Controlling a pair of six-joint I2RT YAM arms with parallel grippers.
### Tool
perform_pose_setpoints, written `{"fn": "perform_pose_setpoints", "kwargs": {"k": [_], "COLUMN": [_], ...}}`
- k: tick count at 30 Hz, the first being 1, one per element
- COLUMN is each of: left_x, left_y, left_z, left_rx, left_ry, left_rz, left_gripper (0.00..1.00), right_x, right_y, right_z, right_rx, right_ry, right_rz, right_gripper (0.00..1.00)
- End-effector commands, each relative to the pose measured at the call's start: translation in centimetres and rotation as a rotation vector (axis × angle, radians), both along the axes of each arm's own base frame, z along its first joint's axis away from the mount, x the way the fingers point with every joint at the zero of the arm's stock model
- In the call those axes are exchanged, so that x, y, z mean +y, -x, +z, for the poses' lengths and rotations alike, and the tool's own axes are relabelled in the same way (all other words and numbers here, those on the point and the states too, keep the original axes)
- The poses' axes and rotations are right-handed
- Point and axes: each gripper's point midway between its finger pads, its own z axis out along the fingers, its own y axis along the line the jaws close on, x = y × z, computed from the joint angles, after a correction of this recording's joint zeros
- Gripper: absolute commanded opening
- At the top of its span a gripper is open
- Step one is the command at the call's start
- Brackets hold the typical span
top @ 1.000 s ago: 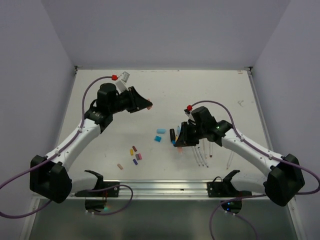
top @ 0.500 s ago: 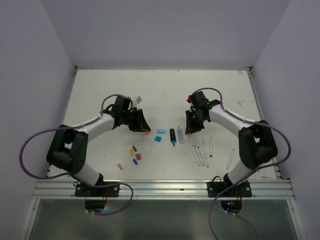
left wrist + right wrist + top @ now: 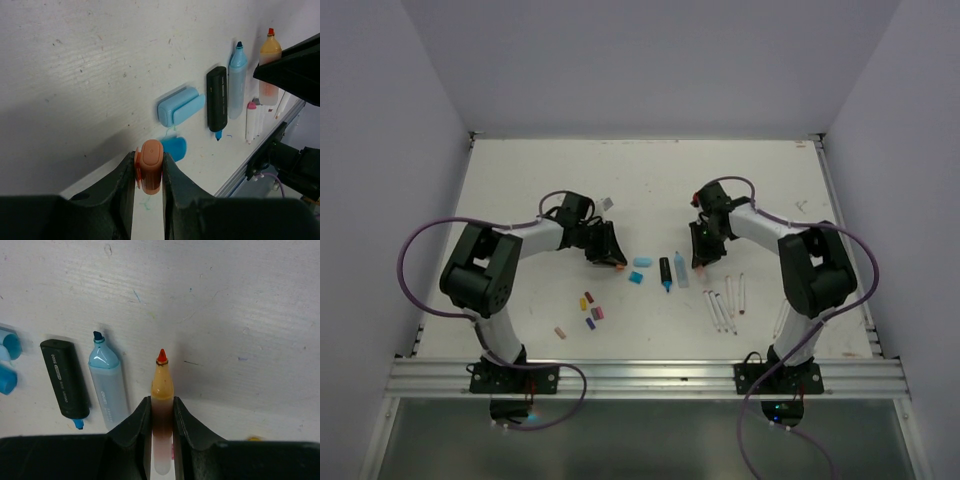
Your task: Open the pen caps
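Note:
My left gripper (image 3: 149,167) is shut on an orange marker cap (image 3: 150,165), low over the table next to a dark blue cap (image 3: 173,148) and a light blue cap (image 3: 180,106). In the top view that gripper (image 3: 613,262) is left of the blue caps (image 3: 642,262). My right gripper (image 3: 162,407) is shut on the uncapped salmon marker (image 3: 162,387), whose red tip points away. This marker lies just right of the blue marker (image 3: 106,385) and the black marker (image 3: 64,382). In the top view the right gripper (image 3: 698,262) is beside those markers. Several tiny coloured caps (image 3: 590,310) lie nearer the front.
Thin white pen barrels (image 3: 722,308) lie at the front right, one more (image 3: 780,318) further right. The metal rail (image 3: 650,375) runs along the near edge. Grey walls close in the table on three sides.
My left gripper has come down with the orange cap, ending beside the blue caps. My right gripper moved back to the right of the blue marker.

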Motion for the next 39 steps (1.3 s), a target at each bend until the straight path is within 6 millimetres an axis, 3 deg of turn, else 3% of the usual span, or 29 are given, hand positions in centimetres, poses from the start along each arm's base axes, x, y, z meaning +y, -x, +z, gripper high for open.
{"fn": "perform_pose_setpoints", "kwargs": {"k": [1,10,14,21,27,34,36,37,38,39], "left_x": [-1.1,-0.7,-0.4,0.0,0.9,1.6,2.0,2.1,2.2,2.3], "left_y": [-2.1,-1.8,-1.6,-1.5,-1.7,-2.5,-2.6,-2.7,-2.7,-2.7], "left_z": [1.3,0.2,-0.3,-0.5,0.3,3.7,4.3,5.3,5.6,6.1], "left_rx": [-0.082,-0.075,-0.071,-0.08,-0.116,-0.22,-0.232,-0.258,-0.264,-0.273], "left_ry": [0.049,0.021,0.009,-0.017,-0.057,-0.082,-0.094,-0.087,-0.088,-0.082], "left_rz": [-0.034,-0.035,-0.031,-0.021,0.003,0.038,0.064,0.072,0.08,0.092], "left_gripper": [0.22,0.35,0.41,0.42,0.47,0.54,0.62,0.87,1.0,1.0], "right_x": [0.7,1.6,1.9,2.3,2.4,1.8,1.1,0.7,0.4,0.1], "right_y": [-2.1,-2.0,-1.9,-1.9,-1.8,-2.2,-2.3,-2.3,-2.1,-2.0], "right_z": [0.6,-0.4,-0.5,-0.5,-0.4,1.2,1.8,2.3,3.1,3.6], "right_rx": [-0.061,-0.024,-0.025,-0.018,-0.014,-0.06,-0.082,-0.091,-0.096,-0.103], "right_ry": [-0.018,-0.063,-0.082,-0.097,-0.105,-0.087,-0.053,-0.036,-0.022,-0.012], "right_rz": [0.016,0.014,0.015,0.011,0.001,-0.022,-0.037,-0.045,-0.048,-0.047], "right_gripper": [0.0,0.04,0.1,0.24,0.39,0.47,0.49,0.53,0.54,0.56]}}
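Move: The light blue cap, beside which the orange cap is to go, lies about 5 cm right of the left hand, level with it and some 2 cm lower. Next to it the dark blue cap is about 4 cm right and 3 cm nearer the base. The right hand, holding the uncapped orange marker, has the light blue marker about 4 cm to its left and 1 cm back, and the black marker 7 cm left and 2 cm back, both 1 cm lower. The orange cap is set down against the light blue cap: the left hand edges about 1 cm forward and down, opens to let go, then rises about 5 cm, drifting left and forward, fingers spreading wide and wrist tilting up. Meanwhile the orange marker is lowered 1 cm and worked 2 cm left against the light blue marker; the right fingers open partway, then ease back right about 1 cm and slightly up. ##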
